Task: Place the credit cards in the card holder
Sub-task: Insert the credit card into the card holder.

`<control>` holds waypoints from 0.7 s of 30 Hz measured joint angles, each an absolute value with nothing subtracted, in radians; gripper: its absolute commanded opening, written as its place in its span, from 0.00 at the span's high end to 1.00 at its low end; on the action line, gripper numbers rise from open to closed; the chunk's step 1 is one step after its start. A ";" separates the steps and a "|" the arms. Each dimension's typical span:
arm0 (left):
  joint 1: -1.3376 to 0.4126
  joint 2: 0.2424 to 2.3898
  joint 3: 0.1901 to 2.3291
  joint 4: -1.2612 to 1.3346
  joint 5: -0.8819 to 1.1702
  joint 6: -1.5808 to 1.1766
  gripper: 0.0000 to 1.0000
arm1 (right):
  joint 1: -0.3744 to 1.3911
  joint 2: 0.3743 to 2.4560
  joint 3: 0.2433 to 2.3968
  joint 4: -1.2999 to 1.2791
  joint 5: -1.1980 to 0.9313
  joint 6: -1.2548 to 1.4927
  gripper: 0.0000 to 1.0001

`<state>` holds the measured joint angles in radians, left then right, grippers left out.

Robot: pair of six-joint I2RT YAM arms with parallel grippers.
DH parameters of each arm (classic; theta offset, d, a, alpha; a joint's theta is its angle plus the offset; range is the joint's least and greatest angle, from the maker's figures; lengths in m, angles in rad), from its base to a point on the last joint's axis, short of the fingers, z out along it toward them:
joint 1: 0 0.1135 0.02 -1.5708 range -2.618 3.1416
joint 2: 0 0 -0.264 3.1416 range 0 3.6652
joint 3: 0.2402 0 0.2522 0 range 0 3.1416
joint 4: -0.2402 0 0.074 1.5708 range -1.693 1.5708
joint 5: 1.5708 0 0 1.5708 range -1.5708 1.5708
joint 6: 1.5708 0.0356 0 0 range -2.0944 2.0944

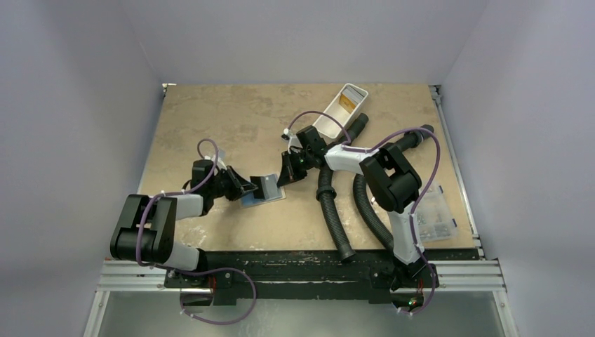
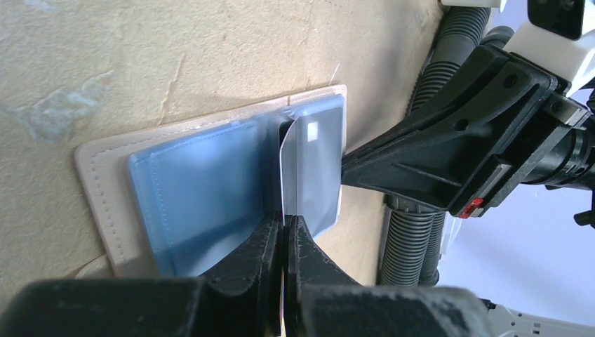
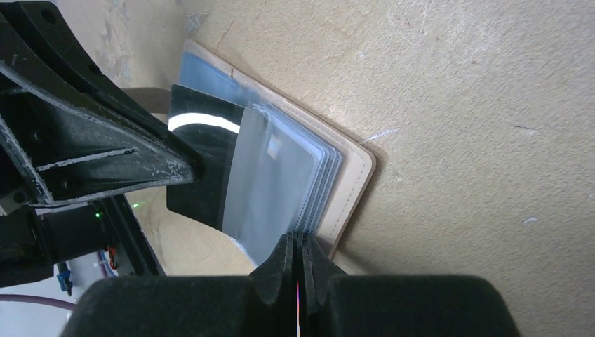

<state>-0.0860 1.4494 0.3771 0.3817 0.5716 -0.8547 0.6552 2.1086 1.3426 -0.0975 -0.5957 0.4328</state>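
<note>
The tan card holder lies open on the table; its beige rim shows in the left wrist view and the right wrist view. My left gripper is shut on the black card, which stands on edge with its far half inside a clear pocket. My right gripper is shut on the edges of the holder's clear pocket sleeves. The holder's other leaf looks light blue. The orange-tan card lies in the white tray.
The white tray stands at the back, right of centre. Two black ribbed hoses run from the tray toward the near edge. A clear compartment box sits at the right edge.
</note>
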 measured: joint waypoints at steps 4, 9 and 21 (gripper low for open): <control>-0.108 1.453 0.377 0.407 0.556 -0.864 0.96 | 0.653 2.109 1.343 -0.099 -0.595 0.434 1.00; -0.143 1.453 0.377 0.404 0.505 -0.872 0.77 | 0.650 2.109 1.343 -0.099 -0.594 0.434 1.00; -0.200 1.427 0.534 0.066 0.364 -0.758 0.56 | 0.656 2.109 1.342 -0.097 -0.592 0.434 1.00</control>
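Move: My left fingertips hold the black card by its outer edge, its middle about 1 cm to their right. It is going into the clear sleeve, whose middle lies some 5 cm right of my left hand and 1 cm below. The card holder's middle is about 3 cm right, 1 cm back and 2 cm lower. From my right hand, pinching the sleeve's right edge, the sleeve's middle is 2 cm left, 1 cm lower. I push the black card rightward into the clear sleeve with my left hand, about 1.5 cm in all, opening the fingers to nearly half on the way and dipping about 1 cm. Then I ease back left about 1 cm, rolling the hand some 10 degrees, left side up. My right hand stays put and keeps pinching the sleeve's right edge. ##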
